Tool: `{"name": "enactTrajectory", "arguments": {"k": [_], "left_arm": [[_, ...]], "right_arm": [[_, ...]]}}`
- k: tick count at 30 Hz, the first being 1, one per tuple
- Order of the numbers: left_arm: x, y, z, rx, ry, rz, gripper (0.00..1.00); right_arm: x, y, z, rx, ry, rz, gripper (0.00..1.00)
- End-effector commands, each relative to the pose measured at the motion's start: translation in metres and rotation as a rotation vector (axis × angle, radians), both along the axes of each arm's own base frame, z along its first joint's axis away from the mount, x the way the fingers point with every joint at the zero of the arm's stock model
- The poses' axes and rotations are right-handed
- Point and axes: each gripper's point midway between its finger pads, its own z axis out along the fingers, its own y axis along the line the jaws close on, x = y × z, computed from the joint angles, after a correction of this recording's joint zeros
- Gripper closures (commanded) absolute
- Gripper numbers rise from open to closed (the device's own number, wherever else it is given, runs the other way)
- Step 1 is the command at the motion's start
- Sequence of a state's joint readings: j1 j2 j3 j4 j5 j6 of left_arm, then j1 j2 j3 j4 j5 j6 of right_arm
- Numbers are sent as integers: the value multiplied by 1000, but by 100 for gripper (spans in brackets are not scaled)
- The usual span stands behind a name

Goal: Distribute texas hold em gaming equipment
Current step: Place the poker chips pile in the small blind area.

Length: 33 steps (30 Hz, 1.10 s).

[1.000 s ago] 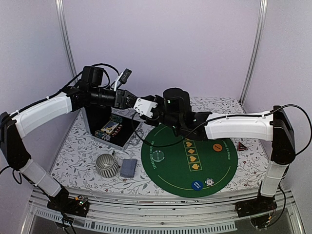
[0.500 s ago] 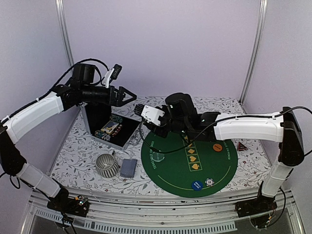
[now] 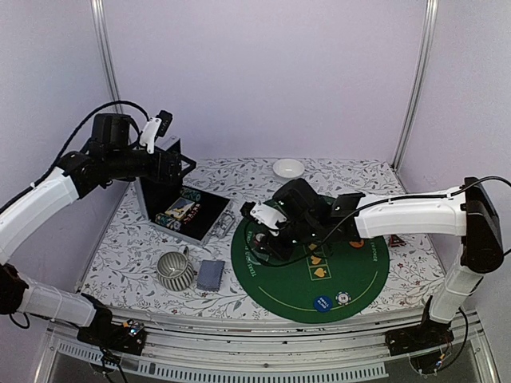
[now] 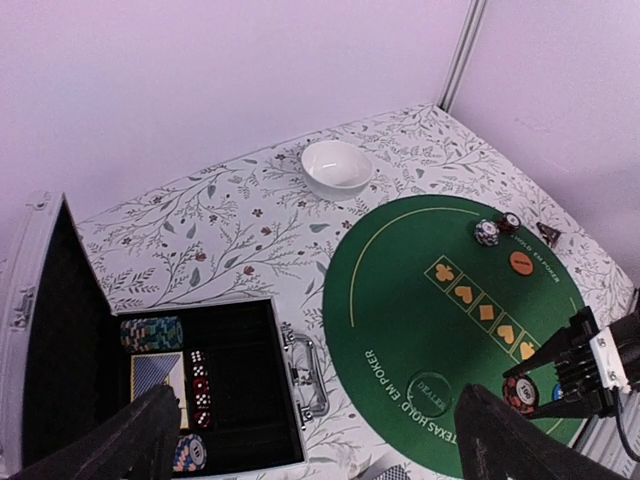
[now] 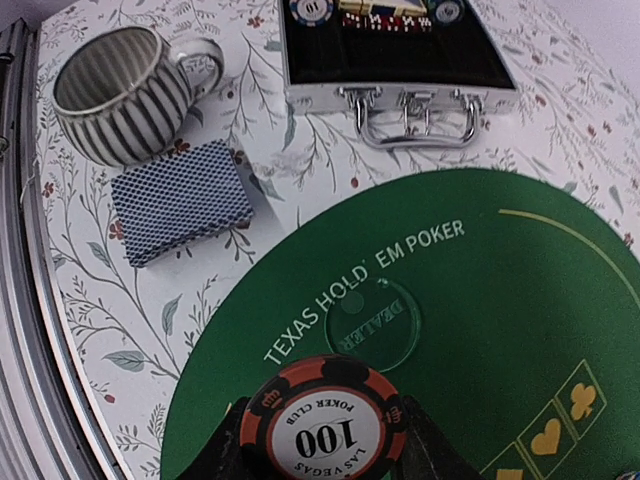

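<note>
My right gripper [image 5: 325, 455] is shut on a red-and-black "100" chip [image 5: 325, 430], held edge to edge just above the green poker mat [image 5: 480, 300]. A clear dealer button [image 5: 372, 322] lies on the mat just ahead of it. In the top view this gripper [image 3: 260, 234] hangs over the mat's left part. A grey-blue deck of cards [image 3: 211, 274] lies left of the mat. A blue chip [image 3: 322, 303] and a white chip [image 3: 343, 298] sit at the mat's near edge. My left gripper [image 3: 182, 166] is open and empty, high above the open chip case [image 3: 192, 211].
The ribbed grey mug [image 3: 176, 270] stands beside the deck. A white bowl [image 3: 288, 167] sits at the back. The case [image 4: 200, 390] holds chip stacks, dice and cards, with its lid upright at the left. An orange button [image 4: 521, 263] and a small red triangle [image 4: 547, 233] lie on the far right.
The left gripper has opened and drawn back to the left, away from the right gripper. The right arm has come down to the mat's left part with the chip.
</note>
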<state>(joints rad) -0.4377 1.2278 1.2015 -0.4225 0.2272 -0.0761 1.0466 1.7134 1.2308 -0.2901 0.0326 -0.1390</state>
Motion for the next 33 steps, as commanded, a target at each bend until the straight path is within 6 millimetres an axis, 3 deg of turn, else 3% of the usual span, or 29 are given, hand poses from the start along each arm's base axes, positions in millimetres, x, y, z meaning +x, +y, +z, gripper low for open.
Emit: {"name": "enactTrajectory", "arguments": {"k": [1,7,10,18,24,33], "left_arm": [[4,22,-13,38,-53,106,2],[-4,29,-61,93,39,124,2],[-8,31,-72,115,65,118,2],[-16,40,-59,102,12,146,2],[-20,41,-57,99,0,144,2],[-24,39,-53,94,-16,129,2]], "right_arm": [[-13,-8,-46,-70,198,-136,98],[-32,0,-70,-142,253,-170,98],[-38,0,-74,-136,296,-198,98],[-38,-8,-91,-197,349,-293,98],[-42,-13,-91,-218,368,-328,98],[-76,-80,-90,-329,481,-477,98]]}}
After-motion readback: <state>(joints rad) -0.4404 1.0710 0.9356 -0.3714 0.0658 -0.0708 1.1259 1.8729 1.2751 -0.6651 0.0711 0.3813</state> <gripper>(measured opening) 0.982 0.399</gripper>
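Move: The small blind area, taken to be the spot by the blue disc, lies about 8 cm back, 13 cm to the right and 14 cm below the right hand, which already grips the red 100 chips. The white chips stand some 5 cm to the right of that disc and 1 cm farther out; the clear dealer disc is about 6 cm ahead and 3 cm left of the hand. From the empty left hand, the blue disc is roughly 18 cm back, 35 cm right and 31 cm down. Still gripping the chips, the right hand sinks 10 cm, back and right towards the blue disc; the left sinks 6. ##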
